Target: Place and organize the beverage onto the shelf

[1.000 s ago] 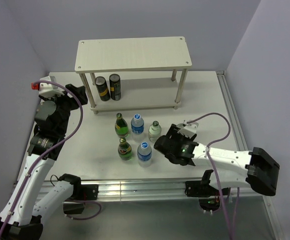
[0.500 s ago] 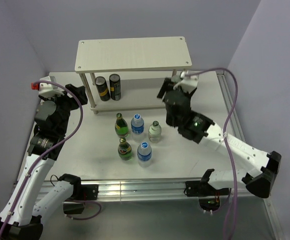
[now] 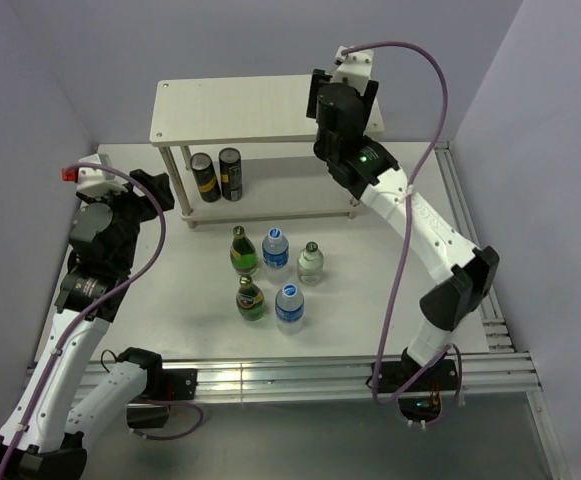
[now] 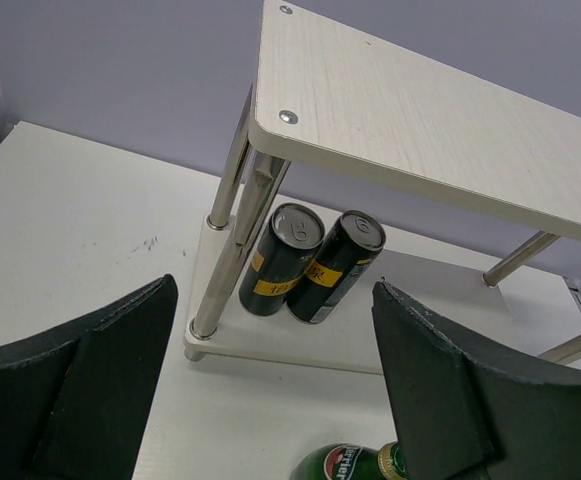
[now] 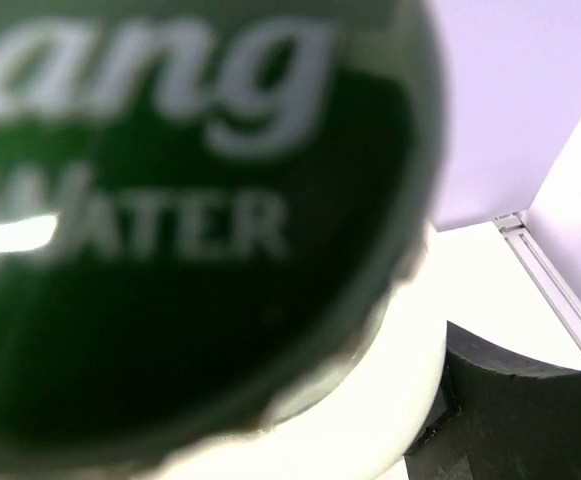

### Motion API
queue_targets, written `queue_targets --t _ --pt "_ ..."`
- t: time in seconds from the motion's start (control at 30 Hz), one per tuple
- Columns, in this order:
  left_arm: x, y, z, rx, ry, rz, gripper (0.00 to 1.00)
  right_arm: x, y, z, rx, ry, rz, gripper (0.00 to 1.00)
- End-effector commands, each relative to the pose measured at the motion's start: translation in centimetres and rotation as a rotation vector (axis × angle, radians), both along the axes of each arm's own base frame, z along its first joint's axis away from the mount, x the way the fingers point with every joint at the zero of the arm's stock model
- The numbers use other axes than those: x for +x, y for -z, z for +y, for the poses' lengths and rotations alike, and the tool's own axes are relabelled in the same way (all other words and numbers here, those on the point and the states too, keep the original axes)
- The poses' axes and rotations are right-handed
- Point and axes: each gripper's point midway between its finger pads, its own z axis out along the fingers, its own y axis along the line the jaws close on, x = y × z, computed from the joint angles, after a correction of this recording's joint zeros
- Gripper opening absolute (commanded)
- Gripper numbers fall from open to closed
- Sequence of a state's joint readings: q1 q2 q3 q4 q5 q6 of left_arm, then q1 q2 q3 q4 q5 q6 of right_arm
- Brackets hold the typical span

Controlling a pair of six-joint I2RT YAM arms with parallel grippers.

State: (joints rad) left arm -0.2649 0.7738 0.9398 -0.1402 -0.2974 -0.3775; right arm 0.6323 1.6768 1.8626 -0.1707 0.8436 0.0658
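The shelf (image 3: 260, 108) stands at the back, a pale two-tier rack, also in the left wrist view (image 4: 450, 130). Two black cans (image 3: 217, 175) stand on its lower board at the left, also in the left wrist view (image 4: 310, 262). Several bottles stand on the table in front: two green (image 3: 243, 250), two blue-labelled water (image 3: 275, 250), one pale (image 3: 310, 262). My right gripper (image 3: 326, 100) is over the right part of the top board, shut on a white bottle with a green cap (image 5: 170, 200) that fills its view; one finger (image 5: 515, 400) shows. My left gripper (image 4: 270, 400) is open and empty, left of the shelf.
A green Perrier bottle (image 4: 355, 465) shows partly at the bottom edge of my left gripper's view. The shelf's silver legs (image 4: 232, 210) stand close to the cans. Purple walls close in the back and sides. A metal rail (image 3: 465, 230) runs along the table's right edge.
My right arm rose from the table beside the pale bottle and swung back to above the shelf's top board at the right. The left arm and the table bottles stayed still.
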Motion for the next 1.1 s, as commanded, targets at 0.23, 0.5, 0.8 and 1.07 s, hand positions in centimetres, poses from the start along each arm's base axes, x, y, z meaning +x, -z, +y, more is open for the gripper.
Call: queue_targets --t 0.23,0.5,0.8,1.07 --pt "-0.2 -1.0 0.3 0.015 -0.002 -0.035 0.85 2.5 -4.8 -2.1 0.049 0.034 -0.111 0.00" --pt "-0.3 -1.2 0.3 0.014 -0.001 -0.040 0.85 4.2 -1.7 -3.0 0.056 0.055 -0.071 0.00" --pt "-0.3 -1.1 0.4 0.015 -0.005 -0.038 0.86 4.9 0.6 -1.8 0.061 0.003 -0.027 0.46" --pt "-0.3 -1.2 0.5 0.014 -0.009 -0.040 0.86 5.2 1.6 -1.4 0.060 -0.005 -0.006 0.76"
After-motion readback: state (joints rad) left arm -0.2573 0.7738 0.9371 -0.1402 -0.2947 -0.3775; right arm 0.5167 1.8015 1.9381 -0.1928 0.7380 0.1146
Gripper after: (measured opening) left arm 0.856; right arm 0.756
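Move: My right hand holds the clear green-labelled bottle above the right end of the shelf's top board. The free spot I want on it lies about 5 cm ahead, 2 cm right and 9 cm below. The right cola-dark can on the lower board is some 26 cm left, 4 cm ahead and 34 cm down; the other clear bottle stands about 19 cm back, 5 cm left, 36 cm down. From my left hand that spot is about 20 cm ahead, 36 cm right, about level. With the bottle still gripped, I carry it forward about 5 cm over the top board, sinking some 3 cm early on and tipping the fingers down about 5 degrees. Then, staying at that height, I shift right towards the board's end by nearly 3 cm, ease back left about 1 cm and straighten slightly, keeping my fingers closed on the bottle. ##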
